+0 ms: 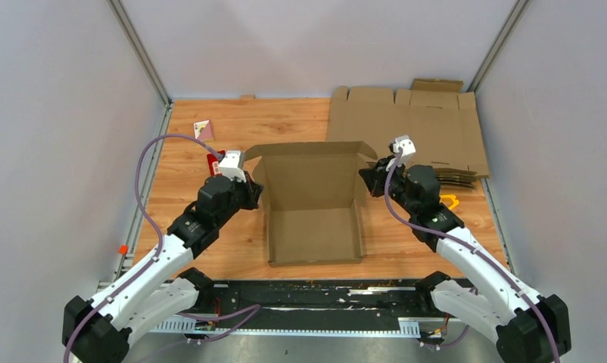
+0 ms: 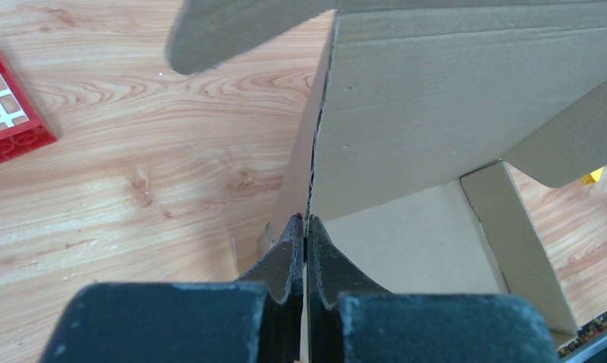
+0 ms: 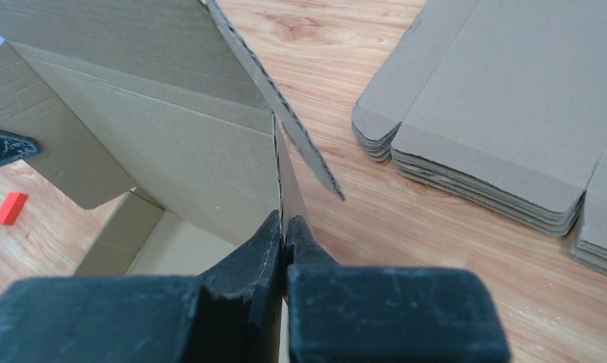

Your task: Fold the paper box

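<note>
The paper box (image 1: 313,203) is a plain brown cardboard mailer, half formed, in the middle of the table with its back panel and side walls raised. My left gripper (image 1: 253,193) is shut on the box's left wall; in the left wrist view the thin wall edge (image 2: 309,204) runs straight between the pinched fingertips of the gripper (image 2: 306,221). My right gripper (image 1: 370,180) is shut on the right wall, whose edge (image 3: 279,174) stands between the closed tips of that gripper (image 3: 284,221). A loose flap (image 3: 285,113) slants out over the right wall.
A pile of flat brown cardboard sheets (image 1: 406,128) lies at the back right, its layered edges (image 3: 467,178) close to my right gripper. A small red box (image 2: 5,113) sits left of the paper box. A small card (image 1: 202,129) lies at the back left, something yellow (image 1: 449,201) behind the right arm.
</note>
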Tool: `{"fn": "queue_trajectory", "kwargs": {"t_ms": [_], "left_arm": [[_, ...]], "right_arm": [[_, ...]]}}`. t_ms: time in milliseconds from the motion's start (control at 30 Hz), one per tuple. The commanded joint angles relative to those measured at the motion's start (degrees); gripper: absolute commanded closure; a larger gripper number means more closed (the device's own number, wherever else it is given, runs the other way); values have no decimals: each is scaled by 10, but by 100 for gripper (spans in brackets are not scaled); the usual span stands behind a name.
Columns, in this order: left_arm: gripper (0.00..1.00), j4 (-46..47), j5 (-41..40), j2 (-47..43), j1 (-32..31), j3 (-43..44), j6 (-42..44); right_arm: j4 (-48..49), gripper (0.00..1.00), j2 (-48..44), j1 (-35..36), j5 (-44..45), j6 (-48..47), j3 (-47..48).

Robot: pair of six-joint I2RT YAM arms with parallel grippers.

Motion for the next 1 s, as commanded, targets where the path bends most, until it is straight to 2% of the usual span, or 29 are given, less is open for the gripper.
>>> {"fn": "queue_trajectory", "kwargs": {"t_ms": [0,200,400,567,667,800,967], "left_arm": [[100,25,3,25,-3,40,-42],[100,75,-10,45,-3,44,-56],[100,141,-33,76,-2,41,-60],[100,195,-47,87,-3,29,-58],[100,227,-58,88,-2,22,-49],[100,250,-77,82,-2,16,-6],[100,314,-69,72,-3,-45,3]], "right_arm": [[-2,100,9,46,74,64,39],[14,100,57,110,173,65,78],[66,100,82,119,206,71,80],[105,100,92,134,275,95,69],[159,100,107,141,292,84,58],[180,100,138,146,317,79,65],[251,100,159,155,313,68,14]]}}
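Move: The left hand already pinches the left side of the box's raised back panel. The panel's middle lies some 13 cm to its right and 3 cm ahead, about level. From that hand the box floor's middle is about 8 cm back, 13 cm right and 14 cm below; the red tray is 11 cm ahead, 13 cm left. For the right hand, pinching the other side, the panel lies about 12 cm left and 1 cm ahead, and the cardboard stack 18 cm ahead, 13 cm right. Both hands keep their closed pinch on the two side edges of the raised back panel and carry the box forward together, some 5 cm. The left hand also rises about 3 cm late on, its fingers tipping up and turning slightly counter-clockwise. The right hand drifts a little left and upward as its wrist turns about 20 degrees clockwise. ##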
